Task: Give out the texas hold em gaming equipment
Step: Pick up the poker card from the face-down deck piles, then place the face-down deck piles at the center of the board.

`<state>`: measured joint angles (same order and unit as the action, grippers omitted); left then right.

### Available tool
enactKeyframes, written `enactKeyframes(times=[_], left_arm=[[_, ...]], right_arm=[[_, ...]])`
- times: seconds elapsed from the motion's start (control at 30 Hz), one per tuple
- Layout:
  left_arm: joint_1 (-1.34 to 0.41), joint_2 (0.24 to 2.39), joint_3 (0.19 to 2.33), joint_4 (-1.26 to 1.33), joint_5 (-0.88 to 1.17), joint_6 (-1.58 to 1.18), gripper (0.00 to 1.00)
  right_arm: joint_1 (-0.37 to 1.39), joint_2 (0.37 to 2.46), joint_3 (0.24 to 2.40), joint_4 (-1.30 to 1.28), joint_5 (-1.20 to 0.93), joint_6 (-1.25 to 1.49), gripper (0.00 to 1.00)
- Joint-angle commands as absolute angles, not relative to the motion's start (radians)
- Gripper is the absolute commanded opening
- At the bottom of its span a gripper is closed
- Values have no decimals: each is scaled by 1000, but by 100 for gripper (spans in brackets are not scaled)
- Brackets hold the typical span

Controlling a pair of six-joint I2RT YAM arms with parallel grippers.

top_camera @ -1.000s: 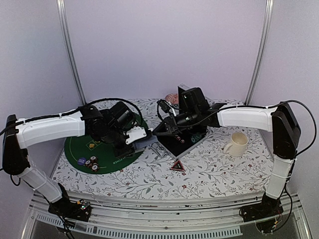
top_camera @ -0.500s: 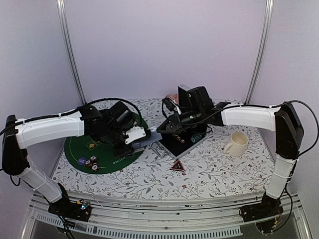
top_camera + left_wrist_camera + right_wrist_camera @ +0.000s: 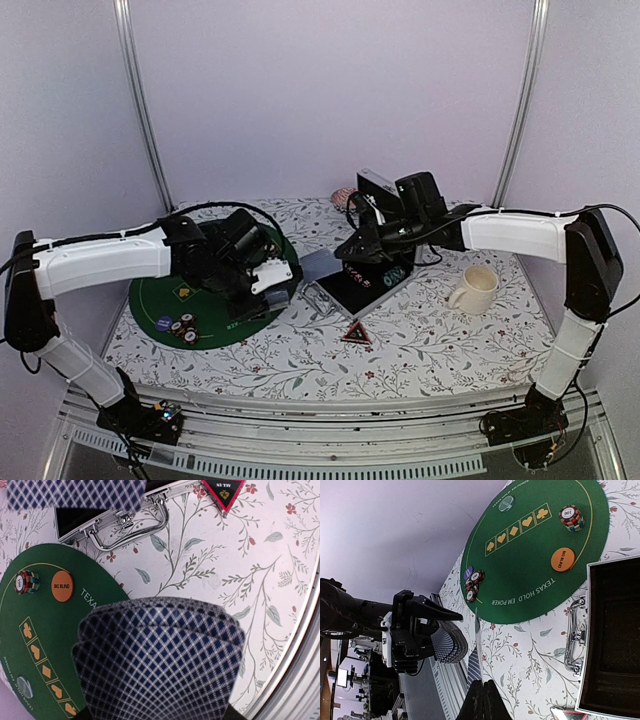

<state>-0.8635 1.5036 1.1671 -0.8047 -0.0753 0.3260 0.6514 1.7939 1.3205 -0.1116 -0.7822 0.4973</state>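
My left gripper is shut on a bowed deck of playing cards with blue-checked backs, held over the right edge of the green mat. The deck hides its fingers in the left wrist view. My right gripper is shut on a single playing card, seen edge-on in the right wrist view. In the top view that card hangs between the deck and the case. Striped poker chips lie at the mat's near edge, and another stack sits farther back. An orange button lies on the mat.
The open silver case stands mid-table with its handle toward the mat. A red triangular marker lies in front of it. A cream mug is at the right. Metal rails run along the table's near edge.
The right gripper has drawn back and to the right, away from the deck, with one card in its jaws. The left gripper has hardly moved.
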Motion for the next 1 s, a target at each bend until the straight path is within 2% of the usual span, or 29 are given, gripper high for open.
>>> enactKeyframes(times=[0.0, 0.43, 0.9, 0.97], left_arm=[[-855, 1550, 1133, -749, -52, 328, 47], [-911, 1775, 1088, -637, 12, 343, 46], [-947, 1813, 1060, -624, 53, 358, 69], [-947, 1799, 1057, -624, 43, 358, 75]], right_arm=[[618, 1727, 1284, -119, -742, 505, 2], [597, 1668, 1256, -193, -678, 466, 2], [597, 1669, 1262, -204, -680, 460, 2], [597, 1668, 1263, -206, -680, 460, 2]])
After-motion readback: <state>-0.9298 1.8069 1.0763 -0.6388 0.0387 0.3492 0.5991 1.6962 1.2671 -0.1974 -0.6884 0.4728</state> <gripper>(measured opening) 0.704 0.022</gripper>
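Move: The bare stretch of table where my left hand will bring the deck it holds is about 12 cm below, 4 cm back and 2 cm right of that hand. From my left hand at table height, the triangular button is 18 cm right and level with it, and the case handle 8 cm ahead and 9 cm right. My right hand, pinching a card, has the open chip case 18 cm below, 8 cm ahead and 3 cm right; the held deck is 14 cm left, 6 back and some 8 below. I lower the deck in my left hand about 12 cm to the bare table beside the green mat, easing back 3 or 4 cm and a little right while the wrist straightens some 15 degrees to point down. Near the bottom my left fingers open and let go of the deck. Meanwhile my right hand keeps its pinch on the card and carries it nearly 4 cm right, slightly forward, away from the deck and farther over the case, then holds still. ##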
